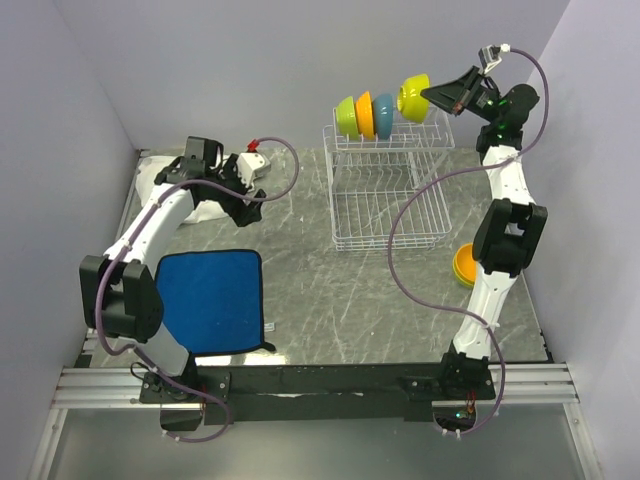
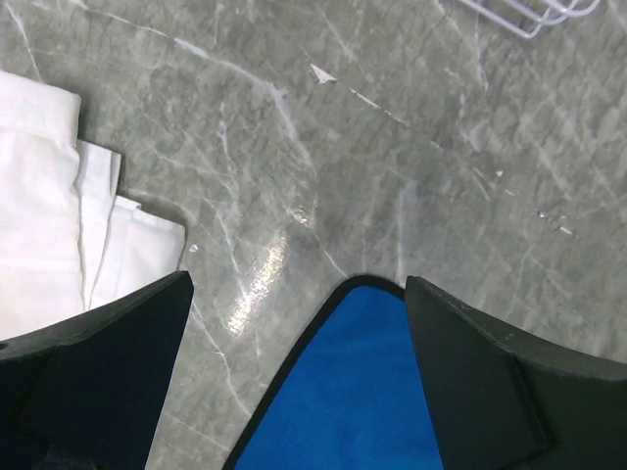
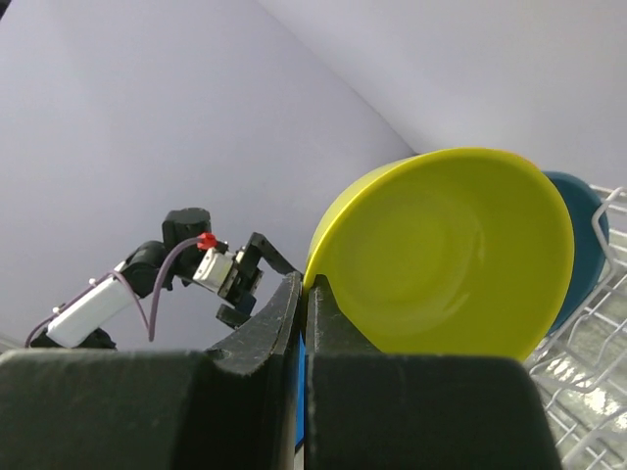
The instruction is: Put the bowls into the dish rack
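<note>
The white wire dish rack (image 1: 385,205) stands at the back middle of the table. Three bowls stand on edge in its upper shelf: lime green (image 1: 346,117), orange (image 1: 365,115) and blue (image 1: 383,115). My right gripper (image 1: 432,95) is shut on the rim of a yellow bowl (image 1: 413,97), held on edge just right of the blue one, over the shelf's right end. In the right wrist view the yellow bowl (image 3: 441,255) is pinched at its left rim by that gripper (image 3: 307,284). My left gripper (image 2: 299,284) hangs open over the table with nothing between its fingers.
An orange-yellow bowl (image 1: 463,265) lies on the table at the right, partly hidden behind the right arm. A blue cloth mat (image 1: 212,300) lies front left, its corner (image 2: 353,392) under the left gripper. A white cloth (image 2: 49,215) sits at the far left.
</note>
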### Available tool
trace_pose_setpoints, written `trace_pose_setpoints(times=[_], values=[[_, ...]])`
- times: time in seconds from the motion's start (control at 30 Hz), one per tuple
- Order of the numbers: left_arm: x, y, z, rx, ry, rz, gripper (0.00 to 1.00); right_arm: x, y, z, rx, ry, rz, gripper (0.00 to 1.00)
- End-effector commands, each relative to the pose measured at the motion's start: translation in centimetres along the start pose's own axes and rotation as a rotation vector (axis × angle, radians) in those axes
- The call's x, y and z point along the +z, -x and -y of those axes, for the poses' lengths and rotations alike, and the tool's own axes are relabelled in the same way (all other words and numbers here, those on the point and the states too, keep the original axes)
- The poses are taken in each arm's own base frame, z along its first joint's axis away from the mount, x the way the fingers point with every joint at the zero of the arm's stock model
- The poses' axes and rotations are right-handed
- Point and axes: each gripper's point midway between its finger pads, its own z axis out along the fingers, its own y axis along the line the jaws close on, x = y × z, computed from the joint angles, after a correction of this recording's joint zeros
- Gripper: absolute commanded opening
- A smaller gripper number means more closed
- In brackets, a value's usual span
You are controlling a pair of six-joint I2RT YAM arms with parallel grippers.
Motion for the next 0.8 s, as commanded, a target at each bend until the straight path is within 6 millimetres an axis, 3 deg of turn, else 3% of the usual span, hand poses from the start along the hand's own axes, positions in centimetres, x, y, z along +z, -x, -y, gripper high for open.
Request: trace_pose_setpoints(times=[0.0, 0.47, 0.77], values=[[0.1, 0.5, -0.1, 0.049, 0.008, -0.029, 0.97, 0.1, 2.0, -2.0, -0.111, 0.042, 0.049, 0.00], [1.0, -0.5, 2.2, 0.090, -0.029, -0.132, 0.97, 0.3, 1.3, 2.5, -0.016, 0.025, 0.060, 0.00], [1.7, -0.9, 2.3, 0.102, -0.020, -0.161, 0.97, 2.3, -1.0, 2.5, 0.039, 0.058, 0.028, 0.00]])
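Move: The free slot on the dish rack's upper tier, where the held green bowl is going, lies about 6 cm ahead of the right hand, 3 cm to its left and 8 cm below. At the same height, the blue bowl stands about 5 cm to the left of that slot, with the orange bowl roughly 3 cm beyond it. From the left hand the slot is some 21 cm ahead, 34 cm to the right and 12 cm higher. Down and forward, after a slight lift, the right hand brings the green bowl into the upper tier beside the blue bowl, sinking about 5 cm and reaching some 3 cm out before it all but stops. The wrist tips slightly, and the shut fingers keep their pinch on the bowl's rim. Empty and wide open, the left hand sinks about 3 cm and draws back a little. ##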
